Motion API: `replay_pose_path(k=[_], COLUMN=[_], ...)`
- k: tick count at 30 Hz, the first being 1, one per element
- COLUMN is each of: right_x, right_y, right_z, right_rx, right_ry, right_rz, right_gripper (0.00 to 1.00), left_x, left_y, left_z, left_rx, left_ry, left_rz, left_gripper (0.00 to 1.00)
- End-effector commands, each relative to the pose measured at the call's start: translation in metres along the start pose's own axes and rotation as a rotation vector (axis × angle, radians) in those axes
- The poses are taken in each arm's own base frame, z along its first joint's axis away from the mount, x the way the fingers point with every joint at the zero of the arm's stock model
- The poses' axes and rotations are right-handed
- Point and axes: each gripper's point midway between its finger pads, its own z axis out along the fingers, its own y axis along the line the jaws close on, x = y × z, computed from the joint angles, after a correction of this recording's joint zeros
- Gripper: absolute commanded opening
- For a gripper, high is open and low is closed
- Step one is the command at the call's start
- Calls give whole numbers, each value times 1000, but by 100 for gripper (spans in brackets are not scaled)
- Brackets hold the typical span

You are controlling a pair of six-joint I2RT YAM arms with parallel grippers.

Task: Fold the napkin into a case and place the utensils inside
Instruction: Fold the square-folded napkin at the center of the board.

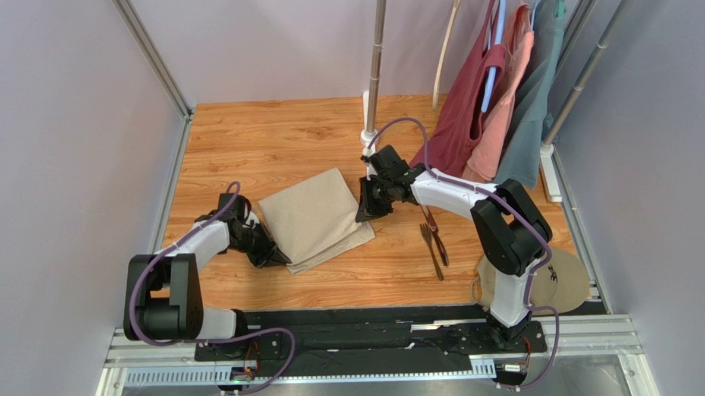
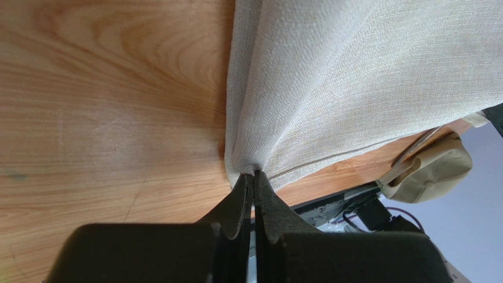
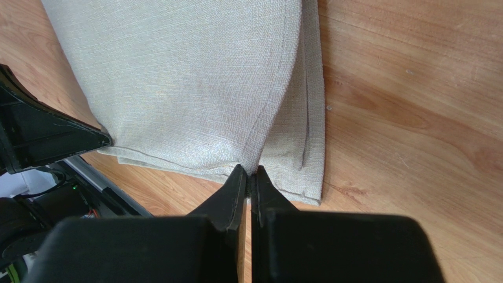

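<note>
The beige-tan napkin lies folded over on the wooden table, its top layer lifted at two corners. My left gripper is shut on the napkin's near-left corner, pinching the cloth at its fingertips. At the cloth's right edge, my right gripper is shut on a corner of the top layer; lower layers lie flat beneath. The dark brown utensils, a fork among them, lie on the wood to the right of the napkin, apart from it.
A metal pole stands at the back centre. Maroon, salmon and grey-teal garments hang at the back right. A tan cap lies at the near right by the right arm's base.
</note>
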Motion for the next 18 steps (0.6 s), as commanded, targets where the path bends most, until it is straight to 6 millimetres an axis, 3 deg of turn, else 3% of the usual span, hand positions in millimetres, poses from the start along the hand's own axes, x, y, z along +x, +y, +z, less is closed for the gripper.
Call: replay_pose_path(k=[1,3,8,11,18], right_x=[3,3,1,6,11], right_y=[-6,-6,-14,-13,-11], right_z=[12,11,7,8,19], right_rx=[5,6,71,91,121], right_ry=[11,14,17,42,70], right_rz=[-41,-53,-85,-103,-148], right_gripper=[0,3,29,36,41], left_x=[-8,-8,-7,-8,-7], left_y=[-2,-1,-3,-3,-2], left_z=[4,6,2,1,1], left_rx=[-4,-4,5,8,5], left_ry=[-8,-2,-20,-28,-30], left_rz=[19,17,23,28,29], left_gripper=[0,0,0,0,0])
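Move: Each gripper already pinches a near corner of the napkin's folded-over layer. The corner of the lower layer lies about 3 cm back, 3 cm right of and 3 cm below the right gripper; the left gripper's matching corner is some 2 cm back, 1 cm right and 2 cm below. From the right gripper, the napkin's middle is level and 9 cm left; the knife lies about 5 cm back, 17 cm right, and the fork 8 cm back, 16 cm right. Bring the right gripper down about 2 cm to lay the pinched corner onto the lower layer, then open the fingers to nearly half and let it go, easing about 1 cm back and rolling the wrist some 10 degrees. Keep the left fingers shut on their corner, sinking just under 1 cm and staying there. ##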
